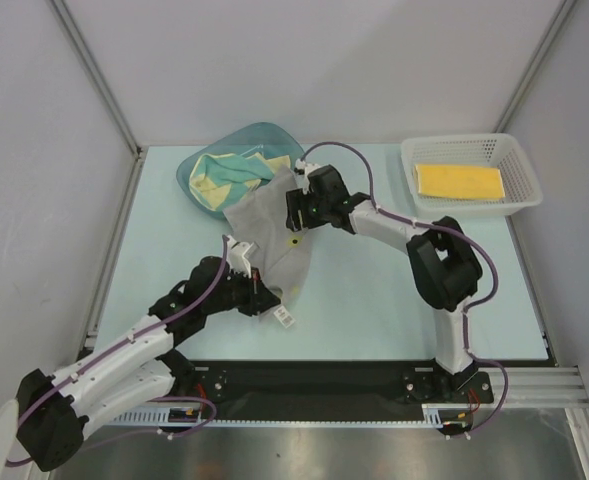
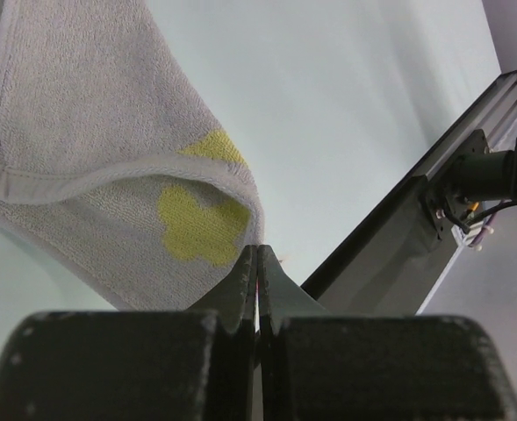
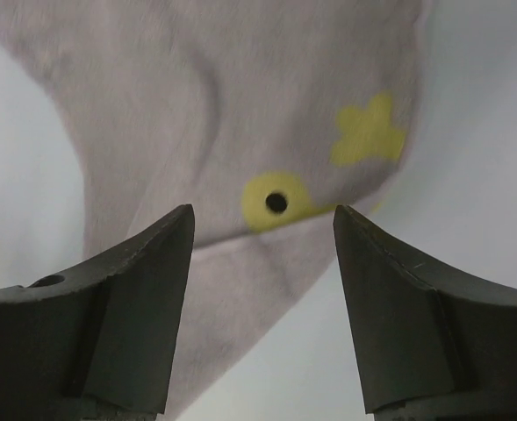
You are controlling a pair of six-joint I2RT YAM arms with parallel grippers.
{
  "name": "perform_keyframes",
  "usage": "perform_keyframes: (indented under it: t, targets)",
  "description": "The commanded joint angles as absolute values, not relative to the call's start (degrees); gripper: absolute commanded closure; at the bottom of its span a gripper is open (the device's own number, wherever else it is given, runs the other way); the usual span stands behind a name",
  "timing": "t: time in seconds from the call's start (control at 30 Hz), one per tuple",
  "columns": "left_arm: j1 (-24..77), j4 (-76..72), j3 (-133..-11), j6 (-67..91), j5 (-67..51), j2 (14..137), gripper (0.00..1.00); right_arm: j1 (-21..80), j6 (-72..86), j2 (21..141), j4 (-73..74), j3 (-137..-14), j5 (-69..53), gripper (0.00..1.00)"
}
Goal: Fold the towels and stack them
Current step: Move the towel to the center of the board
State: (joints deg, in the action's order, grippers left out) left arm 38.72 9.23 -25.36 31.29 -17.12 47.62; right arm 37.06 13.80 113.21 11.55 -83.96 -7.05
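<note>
A grey towel with yellow shapes stretches from the teal tub down toward the table's front, its white tag at the near corner. My left gripper is shut on that near corner; in the left wrist view the towel runs right down to the closed fingertips. Over the towel's far part hangs my right gripper, open. In its wrist view the fingers straddle a towel edge bearing a yellow ring, with nothing pinched. Cream-and-teal towels lie crumpled in the tub. A folded yellow towel lies in the basket.
The teal plastic tub sits at the back left of the table. The white mesh basket stands at the back right. A black rail carrying the arm bases runs along the table's near edge.
</note>
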Motion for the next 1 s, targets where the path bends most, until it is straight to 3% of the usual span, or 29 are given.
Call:
perform_keyframes:
  t: [0.0, 0.27, 0.53, 0.73, 0.77, 0.8, 0.93, 0.97]
  targets:
    - [39.3, 6.9, -25.0, 33.9, -16.2, 45.4, 1.0, 33.2, 13.4, 117.4, 2.4, -90.3, -6.4, 0.31]
    - [39.5, 8.3, -25.7, 34.4, -16.2, 44.6, 1.0, 26.2, 11.5, 130.7, 1.6, -101.9, -21.9, 0.28]
    - [39.5, 9.6, -29.0, 33.6, -16.2, 46.3, 1.0, 22.9, 12.2, 138.5, -0.3, -111.1, -38.5, 0.41]
    - [39.5, 10.4, -31.5, 32.3, -16.9, 49.2, 1.0, 23.8, 12.3, 140.5, -0.3, -111.4, -40.5, 0.47]
    - [39.5, 10.6, -31.7, 32.2, -17.1, 49.6, 1.0, 23.8, 12.6, 140.5, -0.2, -110.4, -40.7, 0.5]
    - [39.6, 10.6, -32.3, 32.2, -17.1, 49.7, 1.0, 23.6, 12.7, 140.2, -0.3, -110.0, -40.2, 0.62]
    - [39.6, 18.2, -38.1, 29.0, -11.4, 50.4, 1.0, 22.5, 14.2, 134.2, 8.0, -109.7, -38.0, 0.99]
    - [39.6, 24.5, -40.2, 28.3, -8.6, 50.9, 0.99, 22.2, 14.8, 131.8, 10.2, -109.5, -36.8, 1.0]
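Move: The far right edge of the grey towel is about 11 cm ahead of the open right hand, 1 cm left and 4 cm below. From that hand, the teal bin's middle is some 21 cm ahead, 14 cm left and slightly lower; the towel corner in the left gripper is 22 cm back and 4 cm left. From the left hand, the aimed-at edge is roughly 33 cm ahead, 5 cm right and 6 cm lower. Right hand reaches about 13 cm forward and down, eases back 3, and pinches the towel's far right edge. ##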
